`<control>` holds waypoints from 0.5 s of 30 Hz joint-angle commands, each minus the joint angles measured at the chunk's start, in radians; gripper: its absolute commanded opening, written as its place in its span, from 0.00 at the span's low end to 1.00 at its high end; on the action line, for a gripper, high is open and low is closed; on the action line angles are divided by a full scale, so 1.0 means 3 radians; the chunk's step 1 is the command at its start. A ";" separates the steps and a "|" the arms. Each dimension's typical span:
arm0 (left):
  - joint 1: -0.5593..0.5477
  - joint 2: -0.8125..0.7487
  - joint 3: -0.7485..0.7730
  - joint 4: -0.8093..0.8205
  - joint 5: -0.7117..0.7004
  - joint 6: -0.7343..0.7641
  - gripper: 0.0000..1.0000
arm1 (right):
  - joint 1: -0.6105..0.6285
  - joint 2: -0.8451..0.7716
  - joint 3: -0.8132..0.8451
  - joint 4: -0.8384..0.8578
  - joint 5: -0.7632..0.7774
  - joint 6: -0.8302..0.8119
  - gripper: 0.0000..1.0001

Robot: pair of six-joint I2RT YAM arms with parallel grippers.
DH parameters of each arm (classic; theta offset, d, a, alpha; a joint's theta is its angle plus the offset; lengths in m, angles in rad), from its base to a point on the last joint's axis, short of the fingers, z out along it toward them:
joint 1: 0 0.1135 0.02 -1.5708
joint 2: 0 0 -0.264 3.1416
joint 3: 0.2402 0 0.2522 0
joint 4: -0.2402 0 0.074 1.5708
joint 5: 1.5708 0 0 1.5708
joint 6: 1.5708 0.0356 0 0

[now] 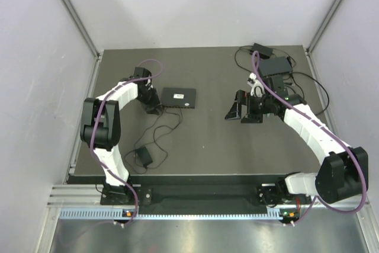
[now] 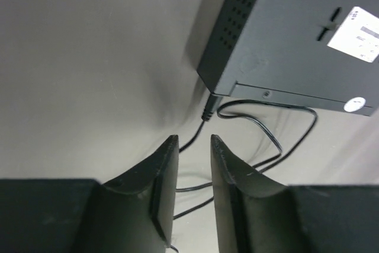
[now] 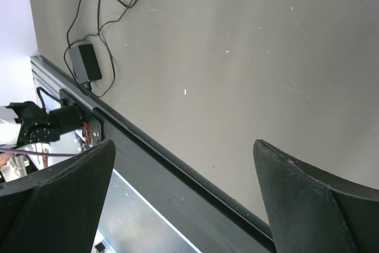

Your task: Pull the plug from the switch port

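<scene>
The black switch (image 1: 179, 97) lies flat on the dark table, left of centre. In the left wrist view the switch (image 2: 296, 34) fills the upper right, and the black plug (image 2: 209, 108) sits in a port at its near corner, with its thin cable (image 2: 266, 131) looping away. My left gripper (image 2: 194, 140) is just short of the plug, its jaws a narrow gap apart and empty; in the top view the left gripper (image 1: 153, 108) is at the switch's left side. My right gripper (image 1: 237, 111) is wide open and empty, well right of the switch.
The plug's cable runs to a black power adapter (image 1: 144, 157) near the front edge, which also shows in the right wrist view (image 3: 84, 63). A second black box (image 1: 275, 66) with looped cables lies at the back right. The table's front rail (image 3: 177, 164) is in front of the right gripper.
</scene>
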 commanded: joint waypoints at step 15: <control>-0.0476 0.0177 -0.0001 0.0198 0.0134 -0.0104 0.00 | -0.0032 0.0181 0.0013 0.0215 -0.0053 -0.0050 1.00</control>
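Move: The plug sits at the near left corner of the black switch, about 3 cm to the left gripper's right, nearly level fore and aft and roughly 2 cm below. The switch's middle is some 9 cm right of the gripper and 6 cm ahead; the power brick lies about 18 cm back and 5 cm left. From the idle right gripper the plug is around 28 cm left, 9 cm ahead and 14 cm down. Bring the left gripper down some 1.5 cm beside the plug while starting to shut the fingers, then sweep it right about 3.5 cm, drawing back a touch near the end. Shut the fingers fully as you go, pinching the cable end of the plug right at the switch's near left corner. ##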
